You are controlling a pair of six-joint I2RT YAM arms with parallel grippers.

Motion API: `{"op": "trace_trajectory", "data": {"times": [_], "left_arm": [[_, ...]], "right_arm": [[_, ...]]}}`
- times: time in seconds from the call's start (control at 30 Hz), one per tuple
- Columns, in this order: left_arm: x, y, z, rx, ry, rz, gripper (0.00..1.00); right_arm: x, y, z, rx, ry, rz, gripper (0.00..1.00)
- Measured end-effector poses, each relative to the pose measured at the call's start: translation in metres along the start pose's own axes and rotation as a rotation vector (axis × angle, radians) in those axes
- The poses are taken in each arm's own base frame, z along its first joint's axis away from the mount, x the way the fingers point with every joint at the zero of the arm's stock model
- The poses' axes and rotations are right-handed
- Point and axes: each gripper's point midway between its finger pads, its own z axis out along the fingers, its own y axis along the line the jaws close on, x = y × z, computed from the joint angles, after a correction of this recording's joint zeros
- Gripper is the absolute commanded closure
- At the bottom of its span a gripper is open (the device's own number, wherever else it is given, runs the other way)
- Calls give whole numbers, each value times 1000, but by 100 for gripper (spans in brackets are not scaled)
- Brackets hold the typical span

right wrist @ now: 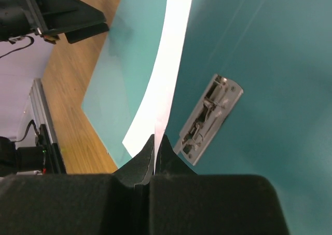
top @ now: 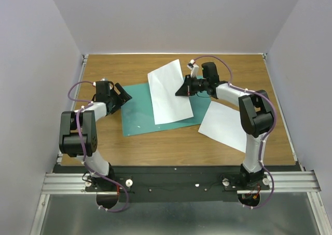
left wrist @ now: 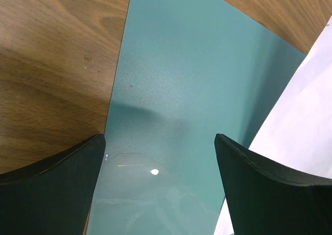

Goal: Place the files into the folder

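The teal-green folder [top: 137, 110] lies open on the table. One white file [top: 168, 92] lies slanted across its middle. My right gripper [top: 188, 87] is shut on that sheet's right edge; in the right wrist view the sheet [right wrist: 166, 64] rises edge-on from between my fingertips [right wrist: 155, 144], next to the folder's grey metal clip [right wrist: 207, 118]. The second file [top: 225, 125] lies flat on the wood at the right. My left gripper [top: 123, 96] is open and empty over the folder's left edge [left wrist: 171, 79], with the clear inner leaf [left wrist: 150, 198] between the fingers.
The wooden table [top: 171, 144] is boxed in by pale walls on three sides. A metal rail [top: 176, 183] carrying both arm bases runs along the near edge.
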Motion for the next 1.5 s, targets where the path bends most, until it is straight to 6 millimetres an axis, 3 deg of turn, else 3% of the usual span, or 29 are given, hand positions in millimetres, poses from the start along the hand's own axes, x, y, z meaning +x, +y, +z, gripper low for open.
{"op": "trace_trajectory", "data": {"times": [0.63,0.97,1.5], "left_arm": [[4,-7,2,72,8,8,4],[6,-11,1,99,15,11,4],[9,-13,1,116,26,11,4]], "right_arm": [[-8,15,29,-135,-50,57,99],[12,5,46,-141,-12,97,99],[14,13,73,-190,-18,144,99]]}}
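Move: Below and to the left of the right hand, which already pinches the first file near its right edge, the folder's left half has its middle about 19 cm left, 8 cm back and 7 cm lower. The folder's clip is almost underneath, 2 cm left and 2 cm back; the second file is some 28 cm right and 18 cm back. From the left hand, the left half's middle is about 10 cm right, 4 cm back and slightly below. Carrying the file left over the open folder, the shut right hand travels about 7 cm towards the left hand. It wavers in height at first, then sinks some 3 cm while its left-pointing fingertips tip up roughly 10 degrees. The left hand, wide open and low, stays at the folder's left edge and eases 1.5 cm to the right, its outer fingertip nudging that edge inward. ##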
